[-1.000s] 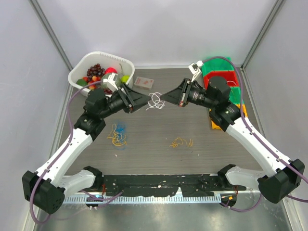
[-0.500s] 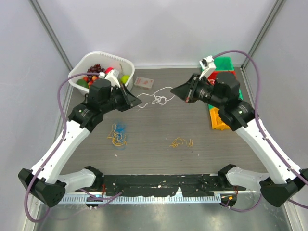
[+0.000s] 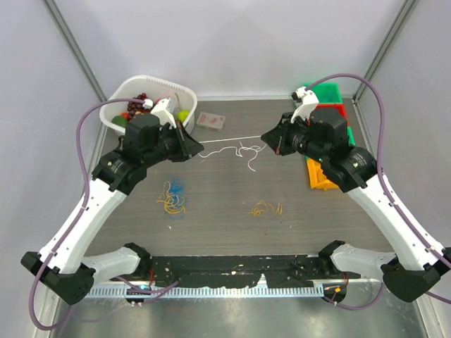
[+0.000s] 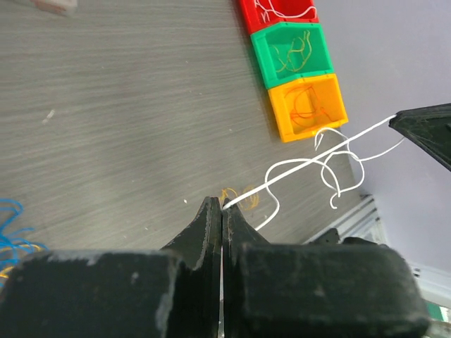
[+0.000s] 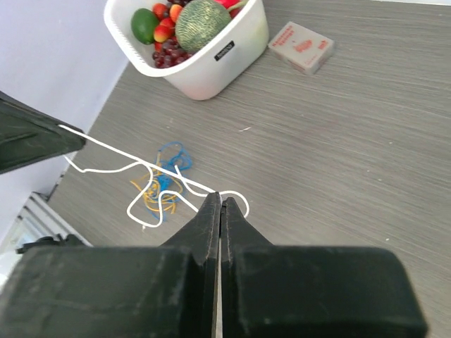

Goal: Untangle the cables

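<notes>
A white cable (image 3: 232, 139) is stretched between my two grippers above the table, and curly white loops (image 3: 243, 151) hang off it. My left gripper (image 3: 199, 146) is shut on its left end (image 4: 243, 193). At the right end (image 5: 204, 187), my right gripper (image 3: 265, 139) is also shut on it. A tangle of blue and yellow cables (image 3: 171, 197) lies on the table at the left. A yellow-orange cable (image 3: 266, 208) lies nearer the front middle. In the wrist views the left gripper (image 4: 223, 205) and the right gripper (image 5: 221, 196) each pinch the white line at the jaw tips.
A white basket (image 3: 120, 105) of fruit stands at the back left, with a small card box (image 3: 211, 121) beside it. Red (image 4: 278, 10), green (image 4: 292, 49) and orange (image 4: 310, 105) bins holding cables line the right side.
The left gripper shut on the white cable. Both arms drew apart, so the bunched white cable was pulled out into a taut line with loose loops.
</notes>
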Robot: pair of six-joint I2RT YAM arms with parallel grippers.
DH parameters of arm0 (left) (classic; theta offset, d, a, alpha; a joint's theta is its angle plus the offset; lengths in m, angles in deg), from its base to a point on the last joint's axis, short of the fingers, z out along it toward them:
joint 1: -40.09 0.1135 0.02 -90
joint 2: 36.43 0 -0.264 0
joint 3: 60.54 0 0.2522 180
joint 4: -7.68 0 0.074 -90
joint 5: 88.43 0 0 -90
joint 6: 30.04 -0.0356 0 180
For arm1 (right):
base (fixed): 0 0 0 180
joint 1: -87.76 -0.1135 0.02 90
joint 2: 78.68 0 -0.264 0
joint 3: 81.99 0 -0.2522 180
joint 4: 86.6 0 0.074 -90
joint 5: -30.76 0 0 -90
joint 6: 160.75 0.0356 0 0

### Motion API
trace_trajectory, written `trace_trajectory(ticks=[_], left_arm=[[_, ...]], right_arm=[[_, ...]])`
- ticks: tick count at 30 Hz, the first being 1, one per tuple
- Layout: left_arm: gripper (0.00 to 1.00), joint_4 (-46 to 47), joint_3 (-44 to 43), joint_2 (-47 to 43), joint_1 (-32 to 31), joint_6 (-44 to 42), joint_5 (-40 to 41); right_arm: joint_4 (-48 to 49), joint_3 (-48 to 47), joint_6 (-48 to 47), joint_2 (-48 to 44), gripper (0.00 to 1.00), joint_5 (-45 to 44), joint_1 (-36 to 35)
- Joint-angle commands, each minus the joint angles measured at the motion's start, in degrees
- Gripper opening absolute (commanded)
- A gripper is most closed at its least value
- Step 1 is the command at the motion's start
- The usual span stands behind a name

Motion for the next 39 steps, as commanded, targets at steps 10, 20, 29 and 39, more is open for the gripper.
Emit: trace_trajectory(ticks=[10,20,29,39], left_arm=[[0.0,3.86,-11.31,6.89,0.71,-14.33,-29.26],[0.0,-10.17,-13.93,8.21,0.62,-26.79,10.0],[0.0,3.39,-9.71,12.78,0.36,-16.77,-18.68],[0.64,-2.77,-11.46,13.31,0.35,-18.08,-8.56]], right_arm=[[1.59,0.56,-13.41,3.98,0.01,11.05,1.91],[-6.14,-2.33,-20.17,7.24,0.01,-16.39,1.91],[-0.25,-2.08,-11.14,9.88,0.01,-3.26,5.4],[0.99,-6.01,-2.96,16.64,0.01,-1.66,21.58]])
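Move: Both grippers already hold the white cable, one strand straight between them; its loose loops hang about 10 cm right of the left hand, level fore and aft, 4 cm below. From the right hand, the red bin lies roughly 23 cm ahead, 24 cm right and 32 cm down. The green bin nearer the arms is about 14 cm ahead and 25 cm right, the yellow bin 4 cm ahead and 26 cm right, both equally low. The left fingers keep their pinch on the white cable while that hand rises and works rightwards about 4 cm, comes back down, then goes right again, turning clockwise some 20 degrees, before opening to release its end. The right hand, still pinching, sinks about 6 cm while easing forward, then swings right and forward towards the bins, turning clockwise. ##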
